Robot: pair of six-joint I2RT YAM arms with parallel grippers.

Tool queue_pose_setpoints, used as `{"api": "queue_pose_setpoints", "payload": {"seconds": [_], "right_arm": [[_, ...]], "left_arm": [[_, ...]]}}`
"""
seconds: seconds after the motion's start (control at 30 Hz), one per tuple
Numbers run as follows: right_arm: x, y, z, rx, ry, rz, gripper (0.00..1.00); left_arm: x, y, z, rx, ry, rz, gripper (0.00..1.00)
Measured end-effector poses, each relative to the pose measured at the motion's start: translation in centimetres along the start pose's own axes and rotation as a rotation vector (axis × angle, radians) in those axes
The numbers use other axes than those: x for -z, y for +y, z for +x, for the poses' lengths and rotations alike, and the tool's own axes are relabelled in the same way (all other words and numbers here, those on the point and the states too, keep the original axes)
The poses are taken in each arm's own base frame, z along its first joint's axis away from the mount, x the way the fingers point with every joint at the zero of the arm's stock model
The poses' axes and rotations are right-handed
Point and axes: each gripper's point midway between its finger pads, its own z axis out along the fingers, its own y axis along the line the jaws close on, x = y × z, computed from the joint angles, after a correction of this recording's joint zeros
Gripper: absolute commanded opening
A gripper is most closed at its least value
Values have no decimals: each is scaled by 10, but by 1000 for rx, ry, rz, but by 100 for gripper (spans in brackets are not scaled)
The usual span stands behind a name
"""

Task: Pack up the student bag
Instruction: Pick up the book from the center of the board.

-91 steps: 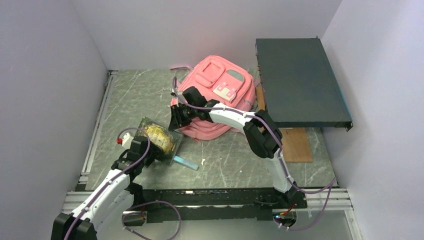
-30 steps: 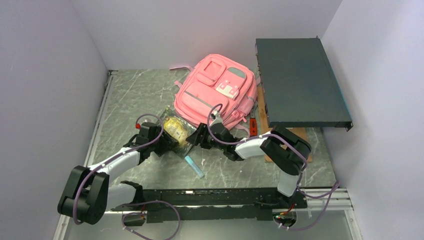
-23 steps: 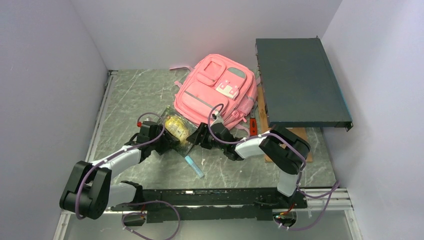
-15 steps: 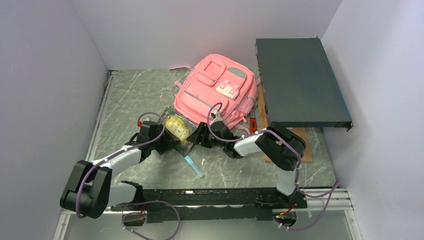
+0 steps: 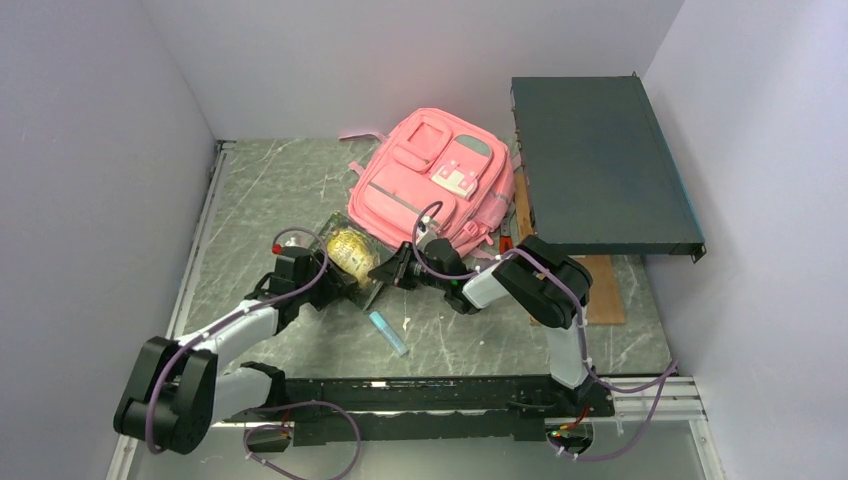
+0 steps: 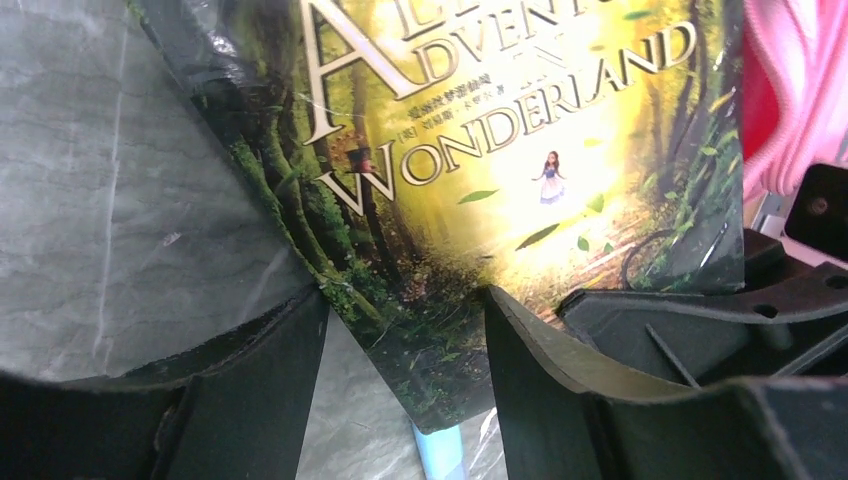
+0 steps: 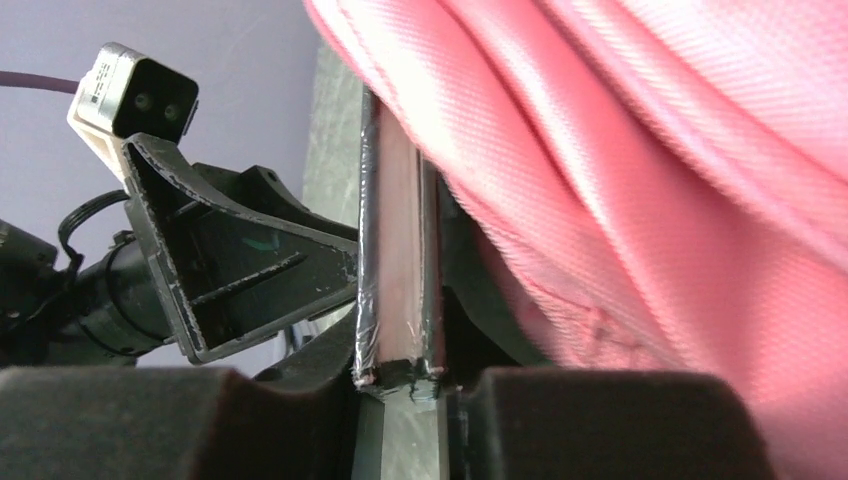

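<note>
The student bag (image 5: 430, 185), pink, lies flat at the back middle of the table; its fabric fills the right wrist view (image 7: 620, 150) and shows at the right edge of the left wrist view (image 6: 790, 80). A plastic-wrapped book (image 5: 350, 252), "Alice's Adventures in Wonderland" (image 6: 480, 150), is tilted up just in front of the bag's left corner. My left gripper (image 5: 330, 280) has its jaws wide round the book's lower corner (image 6: 405, 300). My right gripper (image 5: 385, 272) is shut on the book's edge (image 7: 398, 250), fingers either side (image 7: 400, 385).
A light blue tube (image 5: 388, 333) lies on the table below the book. A large dark flat box (image 5: 600, 165) overhangs the right side, with a wooden board (image 5: 595, 290) beneath it. A small red item (image 5: 505, 245) lies by the bag's right corner. Walls close in on three sides.
The right gripper has closed on the book's edge within the last half second. Three seconds ago the book was lower left and the right gripper hung over the bag's front.
</note>
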Motion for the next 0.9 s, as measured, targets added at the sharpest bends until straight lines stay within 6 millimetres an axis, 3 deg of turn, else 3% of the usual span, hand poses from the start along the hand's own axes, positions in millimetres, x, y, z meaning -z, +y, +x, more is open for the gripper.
{"api": "queue_pose_setpoints", "payload": {"seconds": [0.2,0.33,0.57,0.67,0.8,0.9], "right_arm": [[6,17,-3,23,-5,-48,0],[20,35,-7,89,4,-43,0],[61,101,-22,279,13,-160,0],[84,130,-26,355,43,-228,0],[122,162,-30,442,113,-331,0],[153,173,-37,469,147,-395,0]], "left_arm": [[25,-11,-1,-84,-16,65,83],[70,-42,-12,-169,-101,217,99],[179,-109,-52,-401,-328,400,100],[213,-125,-66,-504,-379,385,100],[230,-128,-80,-618,-381,292,100],[232,-123,-84,-684,-376,237,100]]}}
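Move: Pinched already at its right-hand edge, the book has its middle about 6 cm left of the right hand and 3 cm ahead, at nearly the same height. From the left hand, whose open fingers straddle its near left border, that middle is some 6 cm ahead and 4 cm right. The backpack's middle stands roughly 19 cm ahead of the right hand and 11 cm to its right; the blue marker lies 13 cm back, 2 cm right and 5 cm below it. Lifting the book in a steady grip, the right hand climbs about 21 cm, drawing back and to its right some 7 cm each, swinging counter-clockwise and rolling the book's far edge upward. The left hand opens wide and comes away from the book's border, rising some 27 cm while easing back and then left, its fingers tipping up. ##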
